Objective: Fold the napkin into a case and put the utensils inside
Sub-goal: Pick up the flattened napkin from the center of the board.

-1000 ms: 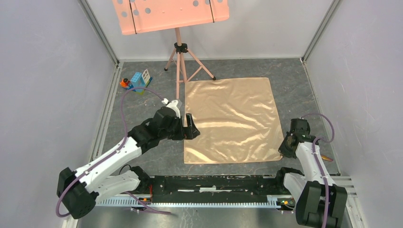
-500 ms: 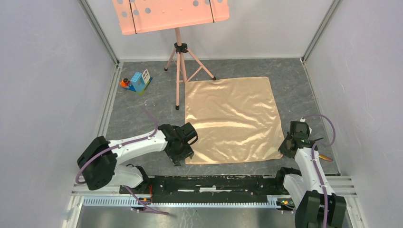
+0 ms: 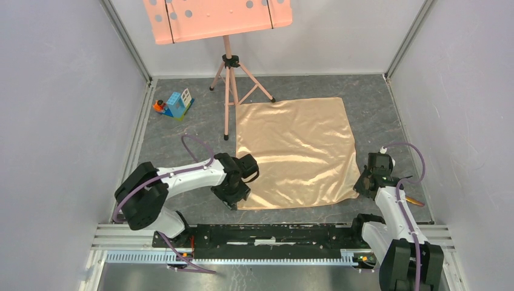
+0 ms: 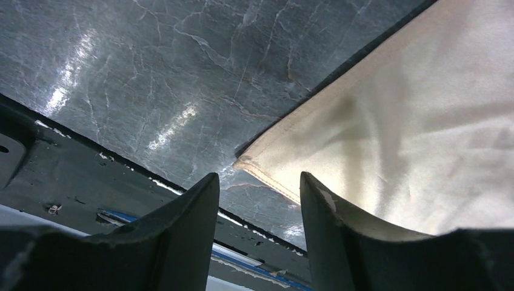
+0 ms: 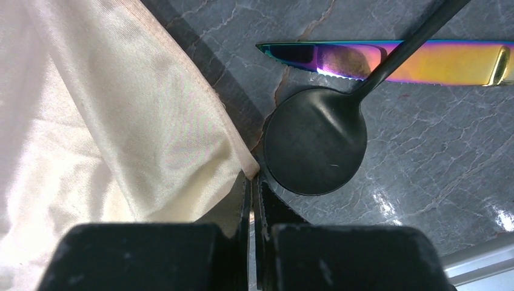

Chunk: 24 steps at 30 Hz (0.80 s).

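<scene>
The peach-orange napkin (image 3: 294,151) lies spread flat on the grey table; no case is in view. My left gripper (image 3: 233,201) sits low at the napkin's near-left corner. In the left wrist view it (image 4: 259,179) is open, and the hemmed corner (image 4: 245,162) lies just ahead of the gap, untouched. My right gripper (image 3: 362,189) is at the near-right corner. In the right wrist view it (image 5: 251,182) is shut on that napkin (image 5: 139,133) corner, and the cloth rises in a fold. The utensils lie beside it: a black spoon (image 5: 315,142) and an iridescent gold knife (image 5: 424,60).
A pink music stand (image 3: 218,18) on a tripod (image 3: 227,91) stands at the back, one leg close to the napkin's far-left corner. Toy blocks (image 3: 176,104) sit at the back left. The arms' black base rail (image 3: 273,233) runs along the near edge. Grey walls close both sides.
My left arm swung from the middle of the napkin's left edge down to its near-left corner, and its jaws narrowed. The right gripper stayed shut while the near-right corner lifted slightly.
</scene>
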Each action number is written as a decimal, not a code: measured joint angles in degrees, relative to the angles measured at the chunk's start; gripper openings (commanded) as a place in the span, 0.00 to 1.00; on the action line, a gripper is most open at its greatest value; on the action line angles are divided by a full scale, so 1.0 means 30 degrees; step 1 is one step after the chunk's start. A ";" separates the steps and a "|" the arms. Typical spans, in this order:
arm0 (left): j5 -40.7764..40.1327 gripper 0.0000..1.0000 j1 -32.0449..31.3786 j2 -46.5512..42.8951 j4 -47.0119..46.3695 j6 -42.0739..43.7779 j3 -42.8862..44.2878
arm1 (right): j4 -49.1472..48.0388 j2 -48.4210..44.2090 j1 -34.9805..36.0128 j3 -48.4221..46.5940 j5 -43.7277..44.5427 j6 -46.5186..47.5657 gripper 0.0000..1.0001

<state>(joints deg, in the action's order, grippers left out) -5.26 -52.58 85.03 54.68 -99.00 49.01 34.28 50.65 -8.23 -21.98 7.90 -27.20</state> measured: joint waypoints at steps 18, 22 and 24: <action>0.1800 0.18 0.0044 0.0794 -0.3060 -0.0641 -0.1654 | -0.0328 -0.0495 0.0080 0.0306 -0.0328 0.0015 0.00; 0.1974 0.06 0.0350 0.0342 -0.3825 -0.0495 -0.2149 | -0.0401 -0.1362 0.0095 0.0678 -0.1690 0.0692 0.00; 0.2113 0.05 0.0546 -0.0058 -0.4248 -0.0058 -0.2441 | -0.0393 -0.1741 0.0109 0.0765 -0.2965 0.1202 0.00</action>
<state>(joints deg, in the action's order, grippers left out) 1.08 -50.94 84.86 41.93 -99.18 41.69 33.10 45.43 -7.90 -19.68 -0.99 -23.59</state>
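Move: The napkin's near-left corner lies about 3 cm below the left hand and 1 cm to its right, level with it fore and aft. The corner still held by the right gripper is roughly 40 cm to the left hand's right and 5 cm ahead; the stand's nearest foot is some 23 cm ahead and 3 cm left. From the right hand, the near-left corner is about 39 cm left and 5 cm back, the spoon bowl 4 cm right and level, the knife's middle 11 cm right and 2 cm ahead. Sink the left gripper about 2.5 cm onto the napkin's near-left corner, easing 1.5 cm right as it goes, then close the half-open fingers to pinch the corner, tilting the wrist slightly. Keep the right gripper shut on its corner, nearly still at first, then draw it about 2.5 cm left towards the left hand, away from the spoon. ##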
